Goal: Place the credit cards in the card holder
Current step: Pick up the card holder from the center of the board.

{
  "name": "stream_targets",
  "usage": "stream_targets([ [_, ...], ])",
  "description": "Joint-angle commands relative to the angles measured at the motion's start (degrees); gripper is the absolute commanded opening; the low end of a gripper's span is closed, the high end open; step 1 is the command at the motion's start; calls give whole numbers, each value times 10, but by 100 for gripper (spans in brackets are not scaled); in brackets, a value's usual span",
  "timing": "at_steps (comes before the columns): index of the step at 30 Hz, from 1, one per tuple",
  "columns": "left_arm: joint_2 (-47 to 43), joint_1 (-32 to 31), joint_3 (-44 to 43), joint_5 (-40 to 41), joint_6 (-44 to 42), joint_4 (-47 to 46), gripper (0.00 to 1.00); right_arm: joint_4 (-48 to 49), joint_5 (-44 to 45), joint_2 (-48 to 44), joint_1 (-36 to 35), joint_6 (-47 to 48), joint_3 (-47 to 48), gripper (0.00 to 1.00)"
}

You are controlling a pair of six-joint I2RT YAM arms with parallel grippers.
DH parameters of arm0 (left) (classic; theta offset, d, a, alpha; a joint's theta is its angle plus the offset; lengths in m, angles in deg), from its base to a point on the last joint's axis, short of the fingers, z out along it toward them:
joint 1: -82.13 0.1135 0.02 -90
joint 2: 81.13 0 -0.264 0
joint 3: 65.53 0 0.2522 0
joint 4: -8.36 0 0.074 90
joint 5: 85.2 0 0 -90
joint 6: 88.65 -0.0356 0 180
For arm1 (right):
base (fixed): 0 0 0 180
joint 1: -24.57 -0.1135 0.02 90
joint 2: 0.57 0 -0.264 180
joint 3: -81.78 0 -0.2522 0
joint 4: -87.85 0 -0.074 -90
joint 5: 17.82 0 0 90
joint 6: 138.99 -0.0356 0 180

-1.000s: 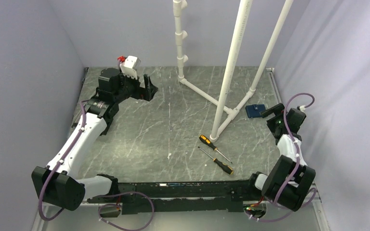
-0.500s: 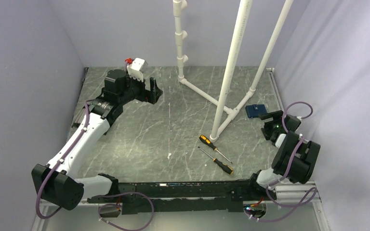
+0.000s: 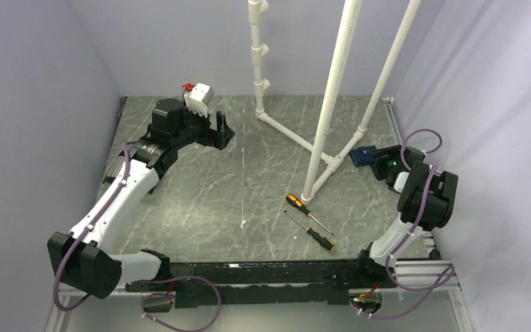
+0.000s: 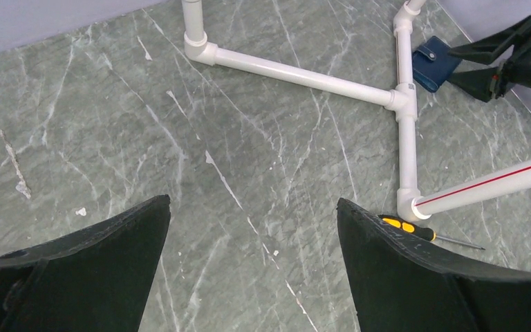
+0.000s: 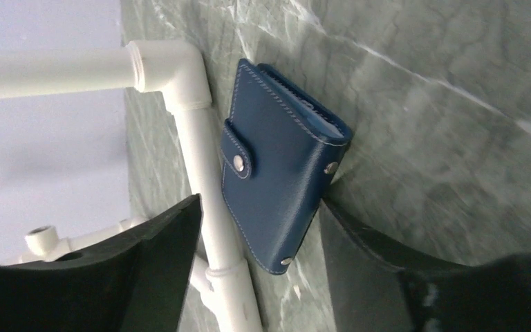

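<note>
The navy card holder (image 3: 362, 156) lies shut, clasp snapped, on the table against the white pipe at the right. My right gripper (image 3: 376, 161) is open and low over it. In the right wrist view the card holder (image 5: 283, 173) sits between my right gripper's (image 5: 259, 200) fingers; the right finger touches its edge and the left finger stands short of the pipe. The left wrist view shows the card holder (image 4: 429, 59) far off. My left gripper (image 3: 222, 131) hangs open at the back left, and nothing is between its fingers (image 4: 254, 200). The credit cards are out of view.
A white pipe frame (image 3: 332, 97) rises from the table's middle, with its base bars running to the back and right (image 4: 304, 72) (image 5: 200, 131). Two orange-handled screwdrivers (image 3: 309, 213) (image 3: 312, 234) lie in front of it. Pale lavender walls close in on three sides.
My right arm has lifted its elbow and swung its gripper left onto the card holder, its fingers now on either side of it. My left gripper shifted slightly right, then stayed.
</note>
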Motion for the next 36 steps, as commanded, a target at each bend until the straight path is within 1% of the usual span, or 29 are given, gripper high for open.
stream_targets([
  [1, 3, -2, -26, -14, -12, -9, 96, -85, 52, 38, -33, 28, 61, 59],
  [4, 6, -2, -29, -16, -13, -7, 95, -91, 60, 56, -46, 39, 81, 47],
  [7, 6, -2, -28, -16, -13, -7, 95, -83, 47, 61, -49, 46, 89, 33],
  [9, 7, -2, -29, -16, -14, -7, 95, -91, 43, 50, -49, 54, 91, 20],
  [11, 8, -2, -29, -17, -13, -6, 95, -133, 63, 19, -49, 79, 100, 4],
  [12, 9, -2, -30, -17, -13, -6, 95, -175, 96, -7, -52, 102, 110, 0],
  [13, 9, -2, -30, -17, -13, -5, 95, -237, 150, -38, -63, 129, 126, 0],
  [14, 10, -2, -31, -15, -13, -4, 95, -302, 234, -69, -82, 160, 144, 0],
  [16, 10, -1, -33, -12, -12, 0, 95, -389, 406, -126, -149, 212, 166, 0],
  [17, 10, -1, -35, -9, -11, 1, 95, -416, 482, -149, -193, 229, 170, 0],
  [18, 12, 0, -37, -7, -9, 3, 96, -439, 537, -166, -229, 240, 167, 0],
  [19, 14, 0, -38, -4, -5, 5, 97, -456, 570, -187, -263, 237, 162, 0],
  [21, 20, -1, -39, 0, 7, 8, 98, -470, 579, -228, -291, 235, 143, 0],
  [23, 29, -1, -43, 1, 19, 11, 99, -477, 568, -280, -306, 234, 120, 0],
  [26, 49, -1, -54, 8, 34, 29, 98, -500, 496, -354, -312, 236, 96, 0],
  [30, 63, -2, -66, 24, 56, 47, 98, -580, 407, -433, -319, 241, 85, 0],
  [32, 63, -2, -63, 27, 78, 47, 99, -604, 358, -476, -319, 262, 81, 0],
  [34, 64, -4, -57, 13, 100, 38, 99, -623, 304, -500, -319, 306, 91, 0],
  [36, 74, -5, -54, -27, 128, 26, 99, -607, 287, -524, -319, 336, 95, 0],
])
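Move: The card holder lies flat just off the right fingertips, its middle about 4 cm ahead, 4 cm left and 2 cm below the right hand point. The pipe T-joint stands about 9 cm to the left of the holder and 2 cm nearer; the far pipe elbow is about 9 cm beyond the holder and 1 cm left of it. From the raised left hand, the holder lies some 41 cm right, 8 cm ahead and 27 cm below. The right fingers shut on the card holder's near, spine-side edge, pads on its two faces, after nosing about 3 cm farther forward, slightly left and down. Keeping that pinch, the hand lifts it some 16 cm, then draws it back about 15 cm and left, rolling about 40 degrees with its left side going down. The open left hand sinks about 3 cm late on, tipping down. ##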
